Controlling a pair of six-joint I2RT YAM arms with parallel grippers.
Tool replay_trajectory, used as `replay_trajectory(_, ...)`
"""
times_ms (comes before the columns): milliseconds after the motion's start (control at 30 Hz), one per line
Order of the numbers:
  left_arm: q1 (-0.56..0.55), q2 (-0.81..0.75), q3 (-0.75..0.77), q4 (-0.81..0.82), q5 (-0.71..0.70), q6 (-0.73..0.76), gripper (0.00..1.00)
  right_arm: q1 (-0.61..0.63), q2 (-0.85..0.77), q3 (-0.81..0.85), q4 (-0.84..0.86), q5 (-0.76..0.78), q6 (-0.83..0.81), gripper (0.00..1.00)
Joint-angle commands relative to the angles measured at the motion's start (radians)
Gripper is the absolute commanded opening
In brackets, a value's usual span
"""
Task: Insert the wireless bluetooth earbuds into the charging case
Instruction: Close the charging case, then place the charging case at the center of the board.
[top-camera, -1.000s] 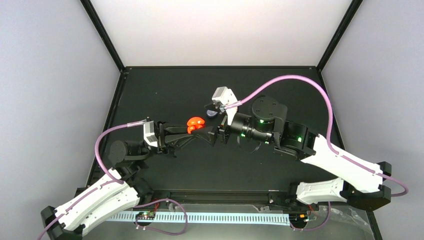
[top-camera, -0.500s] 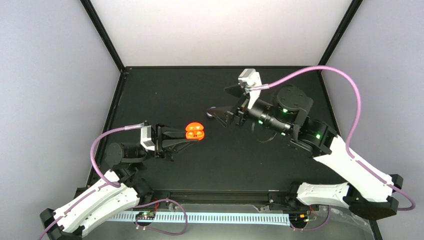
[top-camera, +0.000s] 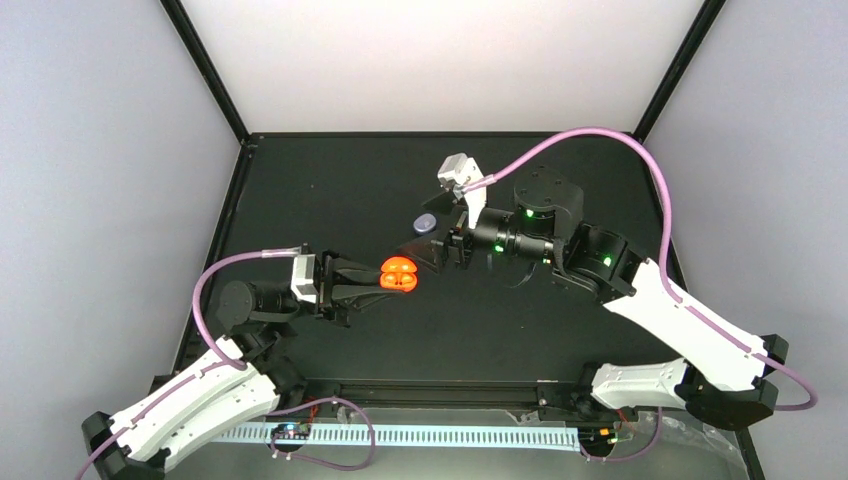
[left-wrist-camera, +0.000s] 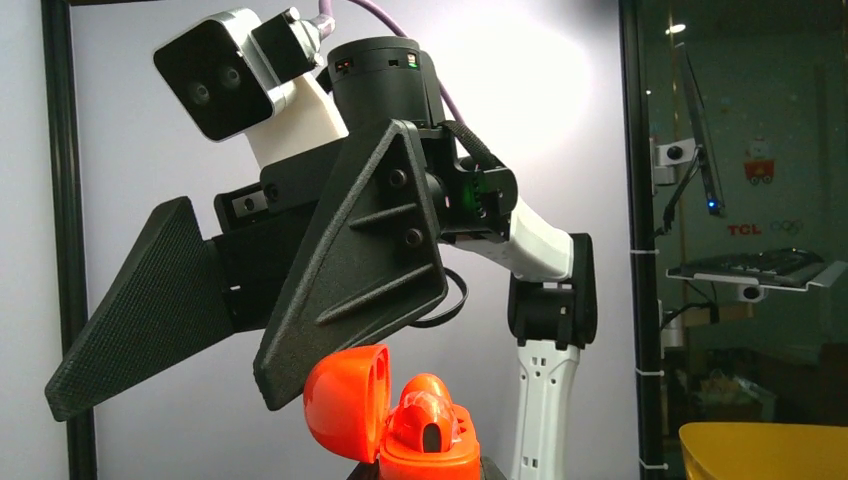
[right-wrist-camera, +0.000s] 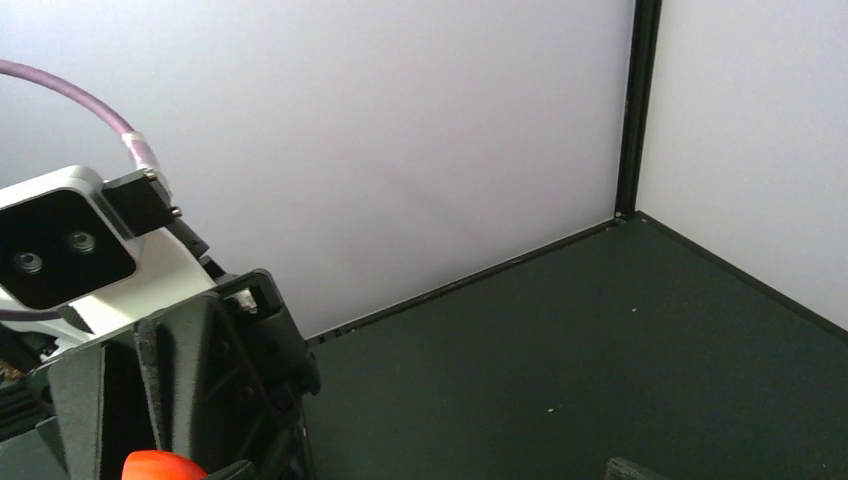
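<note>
My left gripper (top-camera: 385, 280) is shut on the base of a red-orange charging case (top-camera: 400, 275), holding it above the black table with its lid (left-wrist-camera: 345, 400) swung open to the left. Two red-orange earbuds sit side by side in the case (left-wrist-camera: 430, 455); no other earbuds are in view. My right gripper (top-camera: 438, 252) stands open just right of the case, with nothing between its fingers. In the left wrist view its two black fingers (left-wrist-camera: 350, 270) hang above and left of the lid, apart from it. The right wrist view shows both of its own fingertips (right-wrist-camera: 640, 468).
A small purple pebble-like case (top-camera: 425, 223) lies on the black table (top-camera: 330, 190) behind the right gripper. A black frame and pale walls close in the table. The left arm's wrist camera (right-wrist-camera: 60, 250) fills the left of the right wrist view.
The right gripper pulled back from the case toward the far right, then returned beside it, staying open. The left gripper carried the open case nearer and slightly right.
</note>
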Motion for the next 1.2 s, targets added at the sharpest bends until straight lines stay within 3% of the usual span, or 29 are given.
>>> replay_trajectory(0, -0.002, 0.007, 0.042, 0.014, 0.012, -0.007, 0.01, -0.005, -0.001, 0.031, -0.013, -0.102, -0.016, 0.90)
replay_trajectory(533, -0.002, 0.009, 0.042, 0.006, -0.042, 0.008, 0.02, -0.006, -0.003, 0.028, -0.042, -0.149, -0.036, 0.90)
replay_trajectory(667, -0.001, 0.015, 0.037, -0.021, -0.053, 0.026, 0.02, -0.006, -0.063, -0.038, 0.023, 0.066, -0.001, 0.91)
replay_trajectory(800, 0.000, 0.053, 0.013, -0.151, -0.228, 0.054, 0.01, -0.060, -0.166, -0.169, 0.079, 0.404, 0.068, 0.91)
replay_trajectory(967, 0.024, 0.280, 0.126, -0.501, -0.434, -0.020, 0.02, -0.173, -0.240, -0.391, 0.065, 0.461, 0.187, 0.91)
replay_trajectory(1167, 0.116, 0.718, 0.249, -0.611, -0.288, -0.196, 0.02, -0.177, -0.297, -0.614, 0.087, 0.481, 0.257, 0.90)
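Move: The open lid of the orange charging case stands about 6 cm back from the right hand, 3 cm to its left and a little below. The case body is some 2 cm nearer the base than the lid. The left hand grips this body at its fingertips, so the lid lies roughly 2 cm ahead, 1 cm right and 2 cm above. The closed grey case is on the table, very roughly 30 cm ahead of the left hand, about level sideways and nearly 40 cm down. With its jaws still wide open, the right hand pushes its near fingertip back against the lid by about 2 cm, turning slightly counter-clockwise, while the left hand holds the case still. Then the right hand swings away down, right and forward, yawing clockwise, as the left carries the case forward 17 cm and down 15, also rightward, tipping steeply with its grip kept. ##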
